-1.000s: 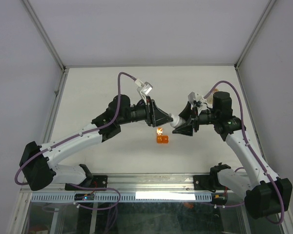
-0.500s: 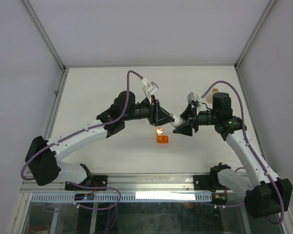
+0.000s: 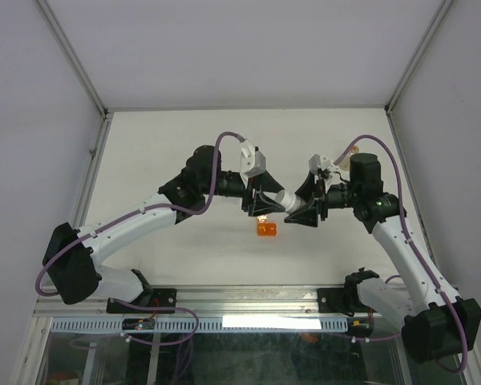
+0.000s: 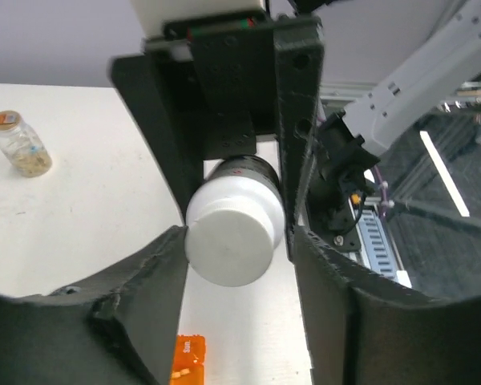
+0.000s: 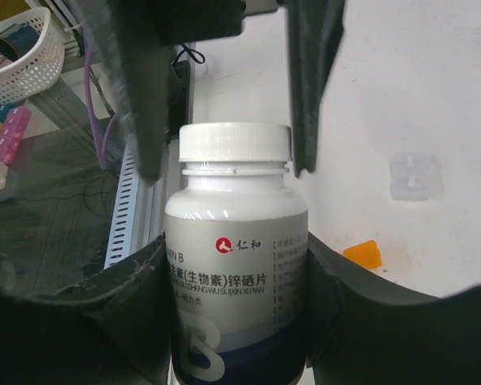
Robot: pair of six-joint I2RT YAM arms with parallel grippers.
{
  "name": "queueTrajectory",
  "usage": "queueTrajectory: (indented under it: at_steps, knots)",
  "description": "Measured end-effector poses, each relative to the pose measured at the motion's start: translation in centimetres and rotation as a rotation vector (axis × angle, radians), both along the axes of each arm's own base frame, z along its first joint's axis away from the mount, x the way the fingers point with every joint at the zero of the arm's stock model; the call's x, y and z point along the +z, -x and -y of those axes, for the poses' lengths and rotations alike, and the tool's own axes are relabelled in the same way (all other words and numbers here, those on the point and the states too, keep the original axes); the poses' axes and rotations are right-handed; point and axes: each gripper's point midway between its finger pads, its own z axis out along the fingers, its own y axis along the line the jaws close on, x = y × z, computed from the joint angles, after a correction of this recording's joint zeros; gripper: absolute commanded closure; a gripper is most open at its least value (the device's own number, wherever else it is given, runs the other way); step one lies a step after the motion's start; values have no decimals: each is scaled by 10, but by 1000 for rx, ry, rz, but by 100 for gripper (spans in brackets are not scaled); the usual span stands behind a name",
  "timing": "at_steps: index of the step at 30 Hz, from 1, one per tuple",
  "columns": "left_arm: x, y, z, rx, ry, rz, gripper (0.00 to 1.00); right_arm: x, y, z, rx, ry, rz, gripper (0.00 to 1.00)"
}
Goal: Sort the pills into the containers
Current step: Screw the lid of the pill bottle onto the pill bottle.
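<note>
A white bottle (image 5: 236, 241) with a dark blue band lies level above the table, my right gripper (image 5: 236, 265) shut on its body. The bottle (image 3: 282, 200) points left at my left gripper (image 3: 262, 202). My left gripper (image 4: 236, 233) is opening around the bottle's white cap (image 4: 231, 237), and its dark fingers (image 5: 148, 120) flank the cap. Below them lies a small orange pill box (image 3: 266, 229) marked "Sun.", with tan pills (image 4: 181, 374) inside. A clear vial (image 4: 18, 144) with an orange lid holds tan bits on the table beyond.
A small clear plastic piece (image 5: 417, 176) lies on the white table (image 3: 184, 144) beside the orange box (image 5: 361, 253). Off the table's near edge are a white basket (image 5: 20, 52) and a cable rail (image 3: 224, 322). Grey walls close in the table.
My left wrist has rolled, swinging its camera from the upper left to above the gripper, and its fingers have come round the cap. The right arm and bottle have stayed put.
</note>
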Motion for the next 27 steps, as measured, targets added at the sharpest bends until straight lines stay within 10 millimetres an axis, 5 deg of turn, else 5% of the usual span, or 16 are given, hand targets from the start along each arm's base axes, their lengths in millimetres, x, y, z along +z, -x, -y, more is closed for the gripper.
queueTrajectory:
  at_steps: [4, 9, 12, 20, 27]
  knots:
    - [-3, 2, 0, -15, 0, -12, 2, 8, -6, -1, -6, -10, 62, 100]
    - [-12, -4, -22, 90, 22, -69, 1, 11, -9, -1, -8, -14, 92, 100]
    - [2, -14, -37, 198, 62, -103, 1, 11, -10, -1, -8, -14, 97, 100]
    - [80, -27, -77, 422, 291, -267, 1, 11, -13, 1, -15, -13, 117, 100]
    - [199, -22, -71, 490, 570, -392, 1, 9, -23, 8, -56, -9, 117, 100]
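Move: The white lid sits between the left fingertips, about 1 cm to the right of the left hand's point and level with it. From the right hand, which still holds the bottle, the lid lies about 5 cm to the left and 1 cm lower. Counted from the left hand, the orange container is on the table some 6 cm ahead, 3 cm left and 25 cm below. The clear box is roughly 17 cm ahead, 13 cm left and 26 cm below. Spread the left fingers wide so they come free of the lid, and back the gripper off the bottle to the left. Then lift it steeply, some 20 cm up and 7 cm left in all, while the fingertips swing about 35 degrees from rightward towards forward and tilt upward. Keep the right grip on the bottle, easing it about 2 cm forward. ##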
